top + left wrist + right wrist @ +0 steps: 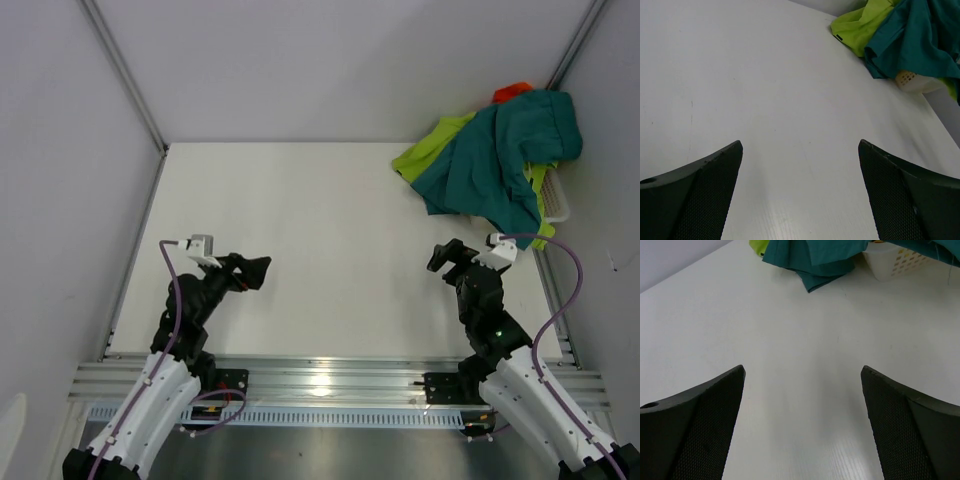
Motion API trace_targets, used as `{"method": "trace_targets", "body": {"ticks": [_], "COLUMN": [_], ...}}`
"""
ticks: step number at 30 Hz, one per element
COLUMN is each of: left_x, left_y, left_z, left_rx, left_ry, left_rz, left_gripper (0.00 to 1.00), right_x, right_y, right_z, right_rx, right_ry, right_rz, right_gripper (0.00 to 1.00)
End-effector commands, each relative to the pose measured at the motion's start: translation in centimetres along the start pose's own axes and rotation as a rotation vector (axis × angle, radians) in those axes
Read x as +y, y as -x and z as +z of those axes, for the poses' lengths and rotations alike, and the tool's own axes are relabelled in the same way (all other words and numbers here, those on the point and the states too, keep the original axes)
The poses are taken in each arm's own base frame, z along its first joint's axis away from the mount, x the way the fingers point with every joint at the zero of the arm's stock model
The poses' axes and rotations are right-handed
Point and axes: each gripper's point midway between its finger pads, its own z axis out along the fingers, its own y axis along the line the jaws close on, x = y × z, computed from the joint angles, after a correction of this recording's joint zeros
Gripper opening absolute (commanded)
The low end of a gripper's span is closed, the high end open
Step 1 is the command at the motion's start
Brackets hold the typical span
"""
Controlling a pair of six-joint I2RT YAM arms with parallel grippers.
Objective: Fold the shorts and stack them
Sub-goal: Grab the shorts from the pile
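Observation:
Teal shorts (500, 160) lie crumpled over a white basket (557, 200) at the far right corner of the table. Lime green shorts (432, 150) stick out from under them on the left. Both show in the left wrist view, teal shorts (920, 40) and lime green shorts (862, 25), and the right wrist view catches the teal shorts (815, 260). My left gripper (252, 272) hovers open over bare table at the near left. My right gripper (445, 255) is open too, a short way in front of the pile. Nothing sits between either pair of fingers.
An orange-red cloth (512, 92) peeks out behind the teal shorts. Grey walls close the table at the back and both sides. A metal rail (320, 375) runs along the near edge by the arm bases.

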Motion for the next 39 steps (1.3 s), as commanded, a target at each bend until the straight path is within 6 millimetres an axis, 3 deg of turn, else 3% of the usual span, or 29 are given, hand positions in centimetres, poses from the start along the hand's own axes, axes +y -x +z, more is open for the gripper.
{"method": "trace_targets", "body": {"ticks": [1,4,7,8,9,10,11,12,13,14,15,16,18,19,22,23,24,25,27,30,31,32,35,39], "left_x": [-0.5,-0.6,-0.7,-0.8,-1.1,-1.3,-1.4,-1.6,-1.6,-1.6,-1.7,-1.8,-2.0,-2.0,-2.0,-2.0,-2.0,-2.0,-2.0,-1.9,-1.9,-1.9,-2.0,-1.6], "left_y": [0.7,0.8,0.9,0.9,1.0,1.2,0.9,0.9,0.9,0.8,0.7,0.7,0.7,0.7,0.6,0.7,0.6,0.5,0.4,0.3,0.3,0.3,0.3,-0.2], "left_z": [-0.1,-0.1,-0.1,0.0,0.0,0.0,0.1,0.1,0.1,0.1,0.1,0.1,0.0,0.0,-0.1,-0.1,-0.1,-0.1,-0.1,-0.1,-0.1,-0.1,0.1,0.3], "left_rx": [-0.035,-0.036,-0.041,-0.041,-0.040,-0.048,-0.041,-0.039,-0.038,-0.034,-0.031,-0.030,-0.030,-0.031,-0.031,-0.035,-0.033,-0.029,-0.026,-0.023,-0.022,-0.021,-0.024,0.003], "left_ry": [-0.034,-0.039,-0.045,-0.048,-0.065,-0.078,-0.086,-0.095,-0.098,-0.098,-0.102,-0.110,-0.119,-0.121,-0.121,-0.123,-0.124,-0.124,-0.124,-0.120,-0.122,-0.123,-0.124,-0.112], "left_rz": [0.040,0.050,0.053,0.053,0.053,0.056,0.056,0.056,0.054,0.052,0.049,0.050,0.050,0.048,0.048,0.049,0.049,0.049,0.049,0.048,0.047,0.047,0.043,0.043], "left_gripper": [0.99,0.99,0.99,0.99,0.99,0.99,0.99,0.99,0.99,0.99,0.99,0.99,0.99,0.99,0.99,0.99,0.99,0.99,0.99,0.99,0.99,0.99,0.99,0.99], "right_x": [-0.4,-0.4,0.5,-0.1,1.5,1.8,2.0,2.6,2.8,2.6,2.6,2.5,1.2,1.4,1.3,-0.2,-0.8,-1.1,-2.0,-3.2,-4.0,-4.6,-6.0,-6.3], "right_y": [0.9,1.0,3.1,2.4,6.0,7.0,6.0,10.2,11.4,10.6,14.1,14.8,14.8,16.2,17.4,18.2,17.7,19.4,19.1,20.6,20.0,21.3,22.3,23.4], "right_z": [0.0,0.1,0.2,0.8,1.0,1.5,2.7,3.4,4.1,5.6,6.4,7.3,9.6,10.3,12.8,13.5,14.7,15.1,16.9,18.7,19.6,19.7,19.7,19.9], "right_rx": [-0.038,-0.032,-0.034,0.044,0.017,0.042,0.142,0.089,0.097,0.171,0.122,0.133,0.175,0.143,0.119,0.101,0.116,0.074,0.083,0.050,0.067,0.038,0.030,-0.008], "right_ry": [-0.036,-0.040,-0.044,-0.090,-0.075,-0.086,-0.092,-0.100,-0.104,-0.120,-0.127,-0.131,-0.181,-0.179,-0.214,-0.269,-0.300,-0.330,-0.360,-0.400,-0.430,-0.455,-0.485,-0.504], "right_rz": [0.034,0.014,0.026,-0.013,0.015,0.017,-0.025,0.005,0.005,-0.013,0.018,0.028,0.043,0.053,0.045,0.043,0.027,0.025,0.010,0.006,-0.011,-0.011,-0.012,-0.042], "right_gripper": [1.00,1.00,1.00,0.99,1.00,1.00,1.00,0.99,0.99,0.99,1.00,0.99,1.00,0.99,0.99,0.99,0.99,0.99,0.99,0.99,0.99,0.98,0.98,0.95]}}
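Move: The teal shorts on the pile lie about 21 cm ahead of the right hand, 11 cm to its right and some 6 cm lower. The lime cloth sticks out about 25 cm ahead and 4 cm left, the white basket about 17 cm ahead and 19 cm right, both roughly 12 cm below that hand. From the left hand the teal shorts lie some 24 cm ahead and 53 cm right, about 6 cm lower. Right hand, fingers wide open, sweeps 22 cm forward, 16 cm right and up over the teal shorts, turning clockwise. ##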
